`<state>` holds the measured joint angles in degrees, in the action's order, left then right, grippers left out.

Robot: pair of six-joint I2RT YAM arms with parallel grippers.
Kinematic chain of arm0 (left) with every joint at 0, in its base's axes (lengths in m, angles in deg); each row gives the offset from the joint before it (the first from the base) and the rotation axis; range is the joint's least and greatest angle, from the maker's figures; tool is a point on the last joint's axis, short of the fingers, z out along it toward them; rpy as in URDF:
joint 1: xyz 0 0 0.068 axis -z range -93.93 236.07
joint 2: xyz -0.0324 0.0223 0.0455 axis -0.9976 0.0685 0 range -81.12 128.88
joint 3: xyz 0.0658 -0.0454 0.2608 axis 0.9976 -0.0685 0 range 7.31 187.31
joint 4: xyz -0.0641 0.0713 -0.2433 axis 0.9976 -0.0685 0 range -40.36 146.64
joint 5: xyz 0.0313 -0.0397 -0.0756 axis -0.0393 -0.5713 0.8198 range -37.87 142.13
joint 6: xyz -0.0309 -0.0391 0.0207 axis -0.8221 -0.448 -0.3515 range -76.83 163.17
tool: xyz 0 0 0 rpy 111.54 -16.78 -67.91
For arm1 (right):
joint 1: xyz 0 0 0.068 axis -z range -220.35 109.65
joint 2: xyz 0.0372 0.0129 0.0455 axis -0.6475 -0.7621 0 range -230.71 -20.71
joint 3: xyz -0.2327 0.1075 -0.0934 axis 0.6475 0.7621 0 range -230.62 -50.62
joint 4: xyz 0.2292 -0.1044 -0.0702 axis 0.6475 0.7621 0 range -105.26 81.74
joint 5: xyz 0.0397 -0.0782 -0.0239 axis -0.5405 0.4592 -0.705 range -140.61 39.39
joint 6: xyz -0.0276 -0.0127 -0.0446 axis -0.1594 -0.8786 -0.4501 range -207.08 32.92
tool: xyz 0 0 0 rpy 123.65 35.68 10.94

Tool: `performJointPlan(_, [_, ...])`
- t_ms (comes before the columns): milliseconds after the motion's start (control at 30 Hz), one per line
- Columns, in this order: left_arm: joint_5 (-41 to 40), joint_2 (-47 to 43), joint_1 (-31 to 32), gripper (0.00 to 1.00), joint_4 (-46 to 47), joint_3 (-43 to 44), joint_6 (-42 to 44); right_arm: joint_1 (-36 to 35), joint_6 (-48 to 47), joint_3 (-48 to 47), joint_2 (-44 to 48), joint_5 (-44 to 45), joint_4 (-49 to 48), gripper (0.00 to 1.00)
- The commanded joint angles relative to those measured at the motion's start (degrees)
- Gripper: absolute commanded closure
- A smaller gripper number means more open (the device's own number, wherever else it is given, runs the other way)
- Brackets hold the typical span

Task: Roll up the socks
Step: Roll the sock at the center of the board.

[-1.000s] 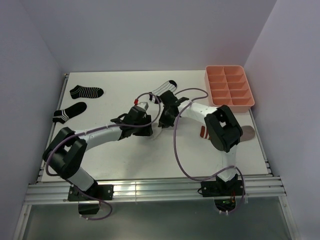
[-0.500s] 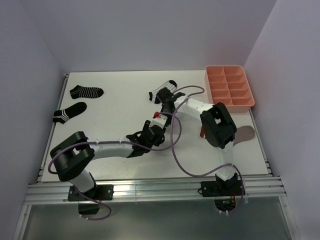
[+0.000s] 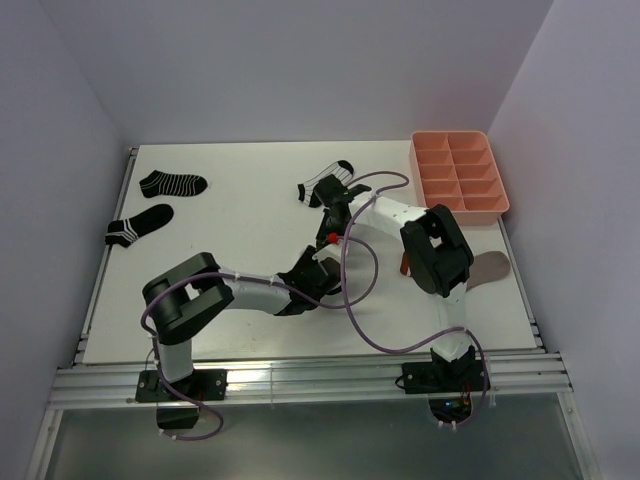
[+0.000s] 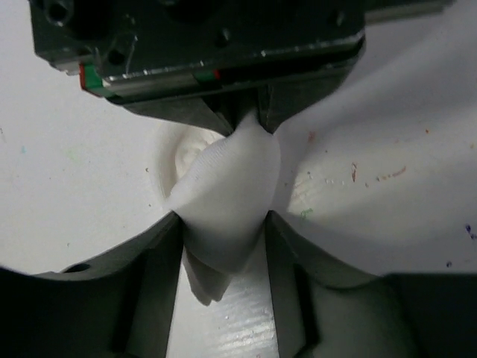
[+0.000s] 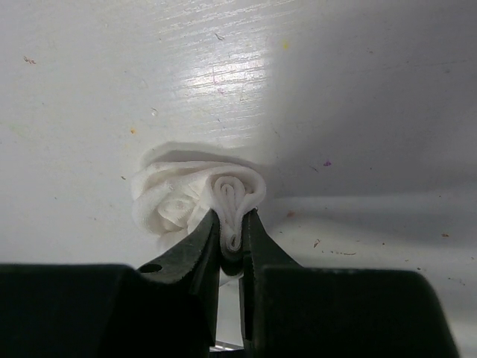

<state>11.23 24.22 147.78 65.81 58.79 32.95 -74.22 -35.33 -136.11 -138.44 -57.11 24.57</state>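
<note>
A plain white sock, partly rolled, sits bunched on the table between my two grippers. My left gripper is closing round the roll's body, and both fingers are at its sides. My right gripper is shut on the coiled end of the white sock. It shows at the top of the left wrist view, pinching the fabric. In the top view the left gripper and right gripper meet mid-table and hide the sock. A white striped sock with black toe lies just behind them.
Two black striped socks lie at the far left. A taupe sock with a red-white cuff lies right of the right arm. A pink divided tray stands at the back right. Purple cables loop over both arms.
My left gripper has slid right and nearer across the table, and its elbow swung inward. The right gripper stayed in place and is now shut on the sock.
</note>
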Motion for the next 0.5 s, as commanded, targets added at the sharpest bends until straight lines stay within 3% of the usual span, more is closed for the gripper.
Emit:
performJointPlan(0, [2.2,3.9,0.4,0.57,-1.1,2.1,-0.5,-0.5,-1.2,2.8,-2.6,0.8,2.0,1.0])
performJointPlan(100, [4.7,4.1,0.4,0.72,-2.8,2.0,-2.6,-0.5,-1.1,6.2,1.0,-2.2,-4.5,1.0])
performJointPlan(167, [6.4,3.4,0.3,0.82,-4.7,1.6,-4.0,-0.5,-0.5,9.2,2.6,-3.7,-9.7,0.95])
performJointPlan(200, [7.7,2.2,0.3,0.99,-5.5,1.4,-4.8,-0.5,-0.2,10.2,4.5,-3.6,-11.2,0.85])
performJointPlan(400, [16.6,-4.7,-1.7,0.99,-9.0,-0.3,-10.3,0.4,1.8,16.9,12.8,-2.5,-22.2,0.49])
performJointPlan(467, [20.8,-6.5,-3.7,0.99,-11.1,-1.4,-12.5,1.1,2.7,19.7,15.2,-1.6,-26.1,0.42])
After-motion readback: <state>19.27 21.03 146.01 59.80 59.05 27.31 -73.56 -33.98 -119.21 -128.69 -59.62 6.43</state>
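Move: The white sock, bunched and half rolled, is pinched in the right fingers, its middle about 1 cm left of, 1 cm back from and 1 cm below that hand. The striped sock lies some 14 cm ahead of the right hand, level sideways; the brown sock is roughly 27 cm to its right and 6 cm back, both about 3 cm lower. The open left fingers straddle the white sock's near end, its middle some 2 cm ahead and 1 cm left, at their height. Left fingers pinch the white sock and draw back about 1 cm as the right fingers open around it. ##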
